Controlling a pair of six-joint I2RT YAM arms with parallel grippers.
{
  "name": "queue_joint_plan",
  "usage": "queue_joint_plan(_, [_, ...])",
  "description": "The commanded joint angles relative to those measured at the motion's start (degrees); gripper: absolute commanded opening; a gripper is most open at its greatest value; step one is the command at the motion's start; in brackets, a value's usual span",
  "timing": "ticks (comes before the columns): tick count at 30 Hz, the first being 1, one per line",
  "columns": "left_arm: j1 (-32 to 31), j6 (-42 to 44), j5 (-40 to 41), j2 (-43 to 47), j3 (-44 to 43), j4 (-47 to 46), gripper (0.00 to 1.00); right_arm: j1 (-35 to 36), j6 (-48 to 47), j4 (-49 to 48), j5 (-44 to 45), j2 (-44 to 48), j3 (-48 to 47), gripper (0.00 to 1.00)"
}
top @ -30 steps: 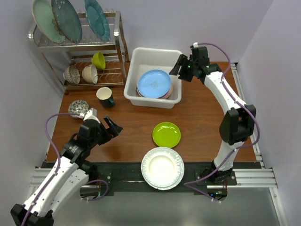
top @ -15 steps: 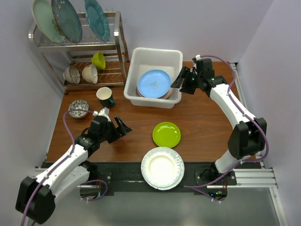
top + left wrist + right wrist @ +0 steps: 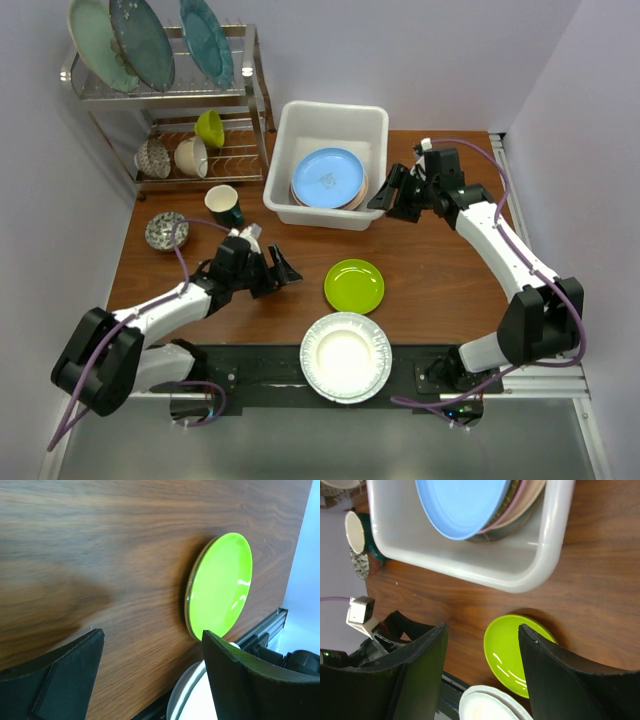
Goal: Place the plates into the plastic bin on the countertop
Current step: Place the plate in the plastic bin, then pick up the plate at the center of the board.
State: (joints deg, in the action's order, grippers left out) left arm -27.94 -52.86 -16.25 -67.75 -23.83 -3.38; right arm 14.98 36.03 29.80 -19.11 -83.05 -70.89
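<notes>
A lime green plate (image 3: 354, 285) (image 3: 220, 585) (image 3: 512, 652) lies on the wooden countertop (image 3: 440, 260). A white fluted plate (image 3: 346, 356) (image 3: 487, 705) sits at the near edge. The white plastic bin (image 3: 372, 125) (image 3: 540, 565) holds a stack of plates with a blue plate (image 3: 328, 177) (image 3: 460, 502) on top. My left gripper (image 3: 285, 270) (image 3: 152, 640) is open and empty, low over the wood just left of the green plate. The right gripper (image 3: 388, 195) (image 3: 482, 632) hangs open and empty beside the bin's right front corner.
A wire dish rack (image 3: 250, 100) at the back left carries large teal plates (image 3: 140, 40) and bowls (image 3: 190, 155). A dark green cup (image 3: 222, 205) and a patterned bowl (image 3: 163, 230) stand on the wood left of the bin.
The left arm has stretched right across the wood toward the green plate, its jaws narrowing slightly. The right arm has swung from above the bin's right side down toward the front.
</notes>
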Motion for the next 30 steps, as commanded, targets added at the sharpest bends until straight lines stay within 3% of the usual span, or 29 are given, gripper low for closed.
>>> queue_joint_plan(1, [-2.89,1.09,-1.68,-3.00,-4.02,-6.90,0.83,-0.13,-0.96,0.96,-1.72,2.80,2.51,0.62])
queue_joint_plan(20, [-13.98,-0.22,-0.98,-20.57,-12.90,-12.09,0.66,-0.13,-1.40,2.98,-2.95,7.89,8.84,0.61])
queue_joint_plan(30, [-15.83,-0.49,2.36,-21.73,-13.25,-11.21,0.50,-0.04,-1.49,2.98,-2.86,10.01,12.36,0.62])
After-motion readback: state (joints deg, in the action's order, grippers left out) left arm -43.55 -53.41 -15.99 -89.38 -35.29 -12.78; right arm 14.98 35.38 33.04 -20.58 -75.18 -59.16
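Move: The green plate the left hand is going for lies about 16 cm to its right, practically level with it fore and aft, and some 4 cm lower. The stacked white plates are about 15 cm to the right and 17 cm back from that hand; the plastic bin's middle is 27 cm ahead and 9 cm to its right. From the right hand, the green plate lies about 14 cm back, 6 cm left and 19 cm down. No firm contact can be made out yet: the left hand sweeps about 10 cm right, low over the table, up to the green plate's near-left rim. It sinks slightly late on, turns some 15 degrees clockwise and narrows its open fingers to about half. Meanwhile the empty right hand backs about 6 cm away from the bin, dropping 4 cm towards the green plate. ##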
